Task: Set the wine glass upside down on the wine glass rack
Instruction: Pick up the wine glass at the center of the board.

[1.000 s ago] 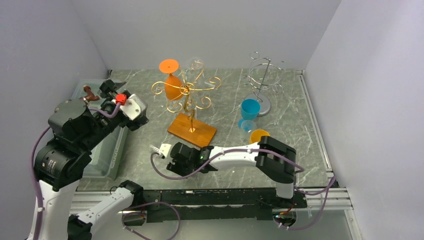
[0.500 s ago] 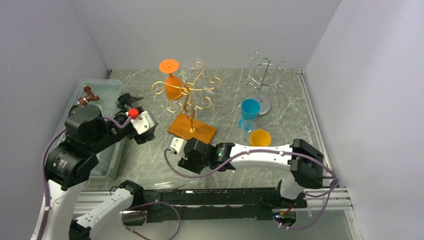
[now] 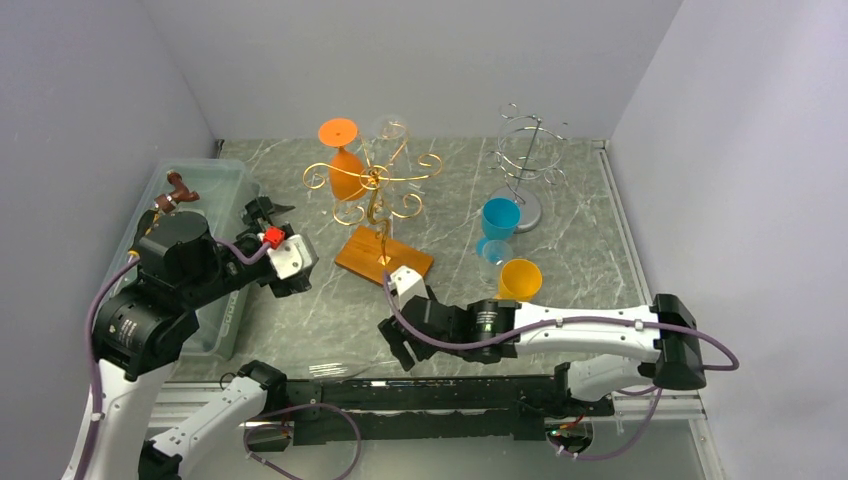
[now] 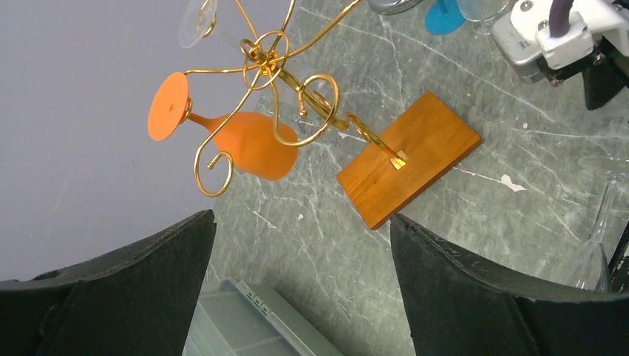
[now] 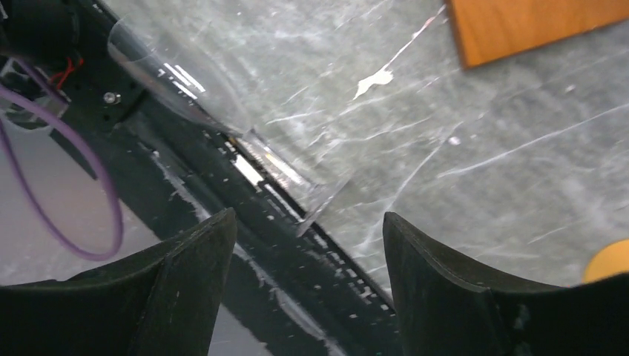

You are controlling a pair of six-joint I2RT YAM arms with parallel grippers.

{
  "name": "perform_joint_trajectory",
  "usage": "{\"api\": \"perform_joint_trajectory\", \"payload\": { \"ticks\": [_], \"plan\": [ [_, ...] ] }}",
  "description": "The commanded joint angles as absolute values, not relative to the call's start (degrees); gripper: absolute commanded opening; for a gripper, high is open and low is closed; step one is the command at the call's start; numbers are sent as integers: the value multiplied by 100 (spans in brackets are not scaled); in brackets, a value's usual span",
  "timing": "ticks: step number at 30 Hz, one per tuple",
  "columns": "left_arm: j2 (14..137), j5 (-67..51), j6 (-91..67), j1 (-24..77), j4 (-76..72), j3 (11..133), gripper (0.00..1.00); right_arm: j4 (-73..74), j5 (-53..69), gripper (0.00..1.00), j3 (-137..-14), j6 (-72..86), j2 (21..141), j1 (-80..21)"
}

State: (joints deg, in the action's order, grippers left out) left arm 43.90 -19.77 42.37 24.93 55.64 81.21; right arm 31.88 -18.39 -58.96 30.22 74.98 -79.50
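Note:
A clear wine glass (image 5: 222, 119) lies on its side across the table's front edge; its thin stem (image 4: 602, 215) shows at the right of the left wrist view. My right gripper (image 5: 308, 222) is open just short of the glass foot, with nothing between its fingers. In the top view the right gripper (image 3: 398, 347) is low over the front of the table. The gold wire wine glass rack (image 3: 375, 185) stands on a wooden base (image 3: 384, 258) and carries an orange glass (image 3: 345, 172) upside down. My left gripper (image 3: 264, 209) hangs open and empty by the bin.
A silver wire rack (image 3: 525, 165) stands at the back right. In front of it are a blue cup (image 3: 499, 220), a small clear glass (image 3: 495, 255) and an orange cup (image 3: 520, 277). A translucent bin (image 3: 205, 185) runs along the left edge.
My right gripper has slid right and risen while its jaws opened wider. The left arm has swung a little lower and to the right.

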Motion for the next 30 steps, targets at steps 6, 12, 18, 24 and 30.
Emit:
{"api": "perform_joint_trajectory", "payload": {
  "ticks": [6,12,18,24,30],
  "plan": [
    [4321,-2300,4347,2461,5547,8076,92,3235,-2027,59,-5789,4250,8486,-8087],
    [4380,-2329,4391,2461,5635,8224,92,2930,-2390,49,-5514,4410,8539,-8112],
    [4347,-2288,4408,2461,5607,8196,92,2426,-2219,33,-5362,4373,8824,-8095],
    [4371,-2332,4333,2461,5616,8241,92,2015,-2398,13,-5132,4251,8844,-8077],
    [4485,-2478,3730,2462,5708,8313,93,2163,-3161,0,-5212,3295,8133,-8076]
  ]
}}
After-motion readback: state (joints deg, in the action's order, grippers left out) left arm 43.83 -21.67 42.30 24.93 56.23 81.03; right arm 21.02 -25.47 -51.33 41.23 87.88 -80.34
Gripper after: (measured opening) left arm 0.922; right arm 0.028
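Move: The clear wine glass lies on its side along the table's front edge, mouth to the left. Its middle is about 10 cm left of my right hand, 2 cm back and 12 cm below, with its foot nearly under my fingers. The gold rack's wooden base stands some 22 cm ahead and 5 cm left of that hand, the yellow glass about 13 cm ahead and 22 cm right. From my left hand the clear glass lies about 10 cm back, 4 cm right and 35 cm down. With the fingers of my right hand still wide apart, I drop about 9 cm onto the wine glass's foot, turning some 10 degrees clockwise. Near the bottom I go on closing until the fingertips pinch the rim of the foot, and finish easing a centimetre or so forward, away from the table's front edge. ##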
